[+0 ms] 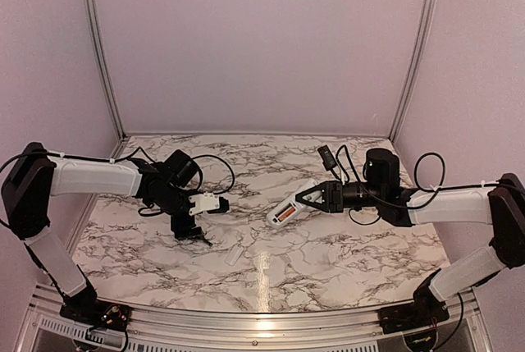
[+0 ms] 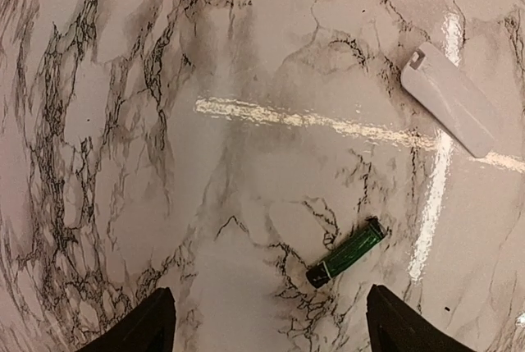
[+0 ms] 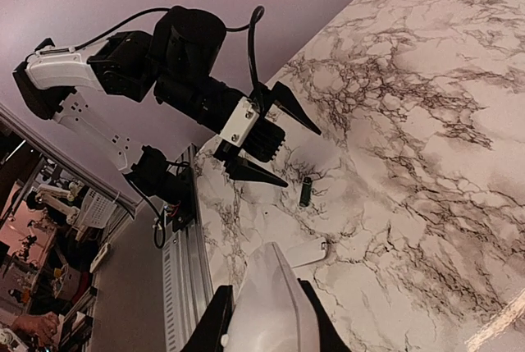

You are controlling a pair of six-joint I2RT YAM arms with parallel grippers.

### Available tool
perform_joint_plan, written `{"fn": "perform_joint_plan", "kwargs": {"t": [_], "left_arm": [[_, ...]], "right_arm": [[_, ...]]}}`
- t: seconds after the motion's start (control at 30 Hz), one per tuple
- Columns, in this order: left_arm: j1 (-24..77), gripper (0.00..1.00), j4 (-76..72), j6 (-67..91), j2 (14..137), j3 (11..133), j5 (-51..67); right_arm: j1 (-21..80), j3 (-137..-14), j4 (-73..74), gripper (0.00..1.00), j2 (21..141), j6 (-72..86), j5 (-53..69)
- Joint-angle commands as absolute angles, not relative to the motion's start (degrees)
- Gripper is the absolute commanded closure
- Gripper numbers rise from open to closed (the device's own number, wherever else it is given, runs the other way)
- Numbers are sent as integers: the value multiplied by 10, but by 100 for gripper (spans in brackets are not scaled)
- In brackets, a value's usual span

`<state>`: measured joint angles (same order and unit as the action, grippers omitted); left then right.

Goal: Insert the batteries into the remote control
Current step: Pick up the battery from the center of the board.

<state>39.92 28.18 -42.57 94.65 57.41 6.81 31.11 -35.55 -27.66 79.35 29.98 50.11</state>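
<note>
A green battery with a black end lies flat on the marble table, between and just ahead of my left gripper's fingertips, nearer the right one. My left gripper hangs open over it, pointing down, touching nothing. That battery and the left gripper also show in the right wrist view. My right gripper is shut on the white remote control, held tilted above the table's middle. An orange-red patch shows in the remote's open compartment. The right wrist view shows the remote control clamped between the two fingers.
A small flat white cover plate lies on the table right of the battery, also seen in the top view as the cover plate. Aluminium rails edge the table's near side; lilac walls close the back and sides.
</note>
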Motion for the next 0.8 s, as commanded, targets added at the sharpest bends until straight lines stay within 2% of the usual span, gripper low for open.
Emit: {"fn": "perform_joint_plan", "kwargs": {"t": [0.0, 0.27, 0.43, 0.53, 0.77], "left_arm": [[396, 18, 303, -461, 974, 588, 106], [409, 21, 293, -464, 974, 563, 112], [418, 27, 288, -464, 1003, 545, 89], [420, 33, 293, -463, 1008, 553, 89], [457, 59, 304, -438, 988, 533, 89]], "right_arm": [[306, -357, -304, 100, 797, 301, 515], [306, -365, -298, 100, 805, 294, 517], [306, -371, -284, 100, 804, 284, 517], [305, -374, -274, 100, 802, 277, 517], [293, -367, -268, 100, 796, 278, 513]]}}
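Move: The green battery lies on the table some 4 cm back and 2 cm to the right of the left hand, roughly 5 cm below it. The white battery cover lies flat beyond it, about 11 cm to the left hand's right and 8 cm back, also some 5 cm down. From the right hand the battery is about 30 cm to the left, a couple of centimetres back and 19 cm below. No clear touch can be made out, though the left fingertips come down to either side of the green battery. The left hand sinks and draws back together, about 4 cm each way, turning slightly clockwise. Its wide-open fingers narrow slowly at first, then quickly to about half open around the battery. ##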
